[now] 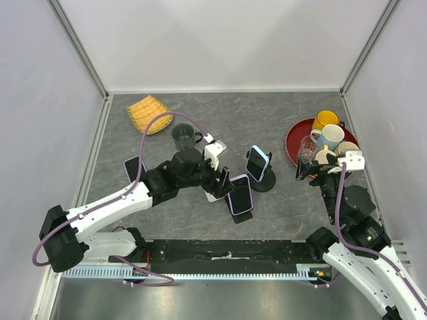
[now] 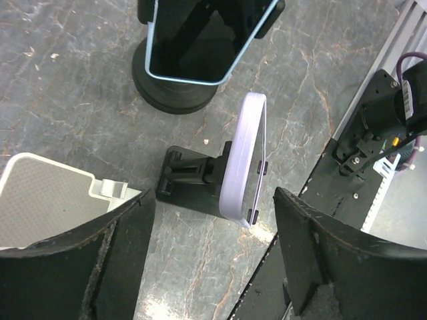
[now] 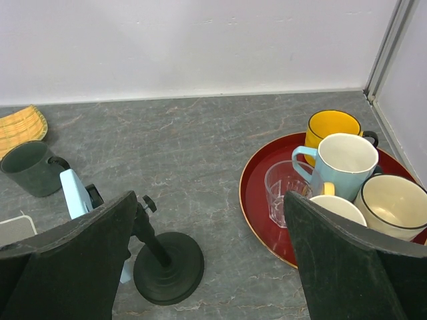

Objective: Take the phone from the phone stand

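A lilac phone (image 1: 240, 193) leans on a small black folding stand (image 1: 243, 216) at the table's middle. In the left wrist view the lilac phone (image 2: 245, 157) shows edge-on on that stand (image 2: 190, 179), its lower end between the two fingers without touching either. My left gripper (image 1: 223, 181) (image 2: 215, 200) is open. A light-blue phone (image 1: 257, 163) (image 2: 200, 40) sits clamped on a round-based stand (image 1: 265, 182) (image 3: 168, 267) just behind. My right gripper (image 1: 313, 168) (image 3: 210, 200) hangs open and holds nothing, between that stand and the red tray.
A red tray (image 1: 293, 137) (image 3: 257, 193) at the back right holds a glass (image 3: 285, 190) and several mugs. A dark mug (image 1: 183, 135), a yellow woven mat (image 1: 149, 113), a flat phone (image 1: 133, 168) and a white block (image 2: 47, 200) lie to the left.
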`<state>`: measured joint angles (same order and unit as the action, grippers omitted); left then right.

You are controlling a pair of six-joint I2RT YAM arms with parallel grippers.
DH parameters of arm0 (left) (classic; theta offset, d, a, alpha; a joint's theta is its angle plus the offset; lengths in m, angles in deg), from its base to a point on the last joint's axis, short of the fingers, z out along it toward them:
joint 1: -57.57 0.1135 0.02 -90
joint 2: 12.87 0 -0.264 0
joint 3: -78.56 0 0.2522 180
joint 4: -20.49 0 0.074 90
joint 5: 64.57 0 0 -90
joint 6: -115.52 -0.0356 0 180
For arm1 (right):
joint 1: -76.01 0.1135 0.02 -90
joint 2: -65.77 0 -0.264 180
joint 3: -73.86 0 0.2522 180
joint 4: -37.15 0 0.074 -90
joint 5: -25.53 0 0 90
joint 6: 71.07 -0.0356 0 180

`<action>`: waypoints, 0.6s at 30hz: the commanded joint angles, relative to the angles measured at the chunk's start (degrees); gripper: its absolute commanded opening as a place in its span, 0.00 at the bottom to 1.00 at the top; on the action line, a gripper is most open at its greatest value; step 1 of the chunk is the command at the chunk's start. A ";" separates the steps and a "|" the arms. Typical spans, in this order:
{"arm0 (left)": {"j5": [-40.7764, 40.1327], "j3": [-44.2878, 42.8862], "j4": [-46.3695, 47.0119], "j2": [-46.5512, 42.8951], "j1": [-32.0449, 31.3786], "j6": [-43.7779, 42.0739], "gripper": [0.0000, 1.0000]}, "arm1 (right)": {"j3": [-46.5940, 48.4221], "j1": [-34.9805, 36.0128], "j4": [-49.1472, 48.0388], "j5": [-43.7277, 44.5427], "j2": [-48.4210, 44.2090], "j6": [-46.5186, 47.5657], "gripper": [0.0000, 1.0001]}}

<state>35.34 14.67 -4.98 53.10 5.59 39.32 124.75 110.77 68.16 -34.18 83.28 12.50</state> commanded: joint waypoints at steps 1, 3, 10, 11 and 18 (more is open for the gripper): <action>5.11 1.00 5.72 1.69 -0.31 0.34 0.71 | 0.14 0.30 -1.44 -0.23 0.85 -0.33 0.98; 6.96 1.09 7.04 2.31 -0.31 0.96 0.63 | 0.14 0.30 -1.44 -0.31 1.11 -0.33 0.98; 8.98 2.49 8.19 3.81 -0.31 2.63 0.51 | 0.23 0.30 -1.52 -0.49 1.38 -0.33 0.98; 9.42 2.75 8.45 3.90 -0.31 2.89 0.51 | 0.23 0.39 -1.52 -0.49 1.47 -0.33 0.98; 10.21 3.28 10.03 4.25 -0.31 4.30 0.32 | 0.23 0.30 -1.52 -0.84 1.73 -0.33 0.98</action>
<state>43.06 18.25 1.25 57.37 5.56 41.44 124.72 110.77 68.16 -34.47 84.55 12.50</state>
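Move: The purple-edged phone, still leaning on its black stand, has its middle about 4 cm back, 5 cm to the right and 9 cm below the left hand; its upper left corner is much nearer. The blue-edged phone sits some 6 cm ahead, 10 cm right and 8 cm below, and the empty white stand about level with the hand, 5 cm left and 14 cm down. From the idle right hand the purple-edged phone is roughly 7 cm back, 22 cm left and 19 cm lower. The purple-edged phone's upper left corner is taken between the left hand's closing fingers, one behind the phone and one on its screen side. To get there the hand sinks about 3 cm while easing some 2 cm back and 2 cm right, turning slightly clockwise. The gap shrinks to under half its starting width; whether the pads already touch can't be seen. ##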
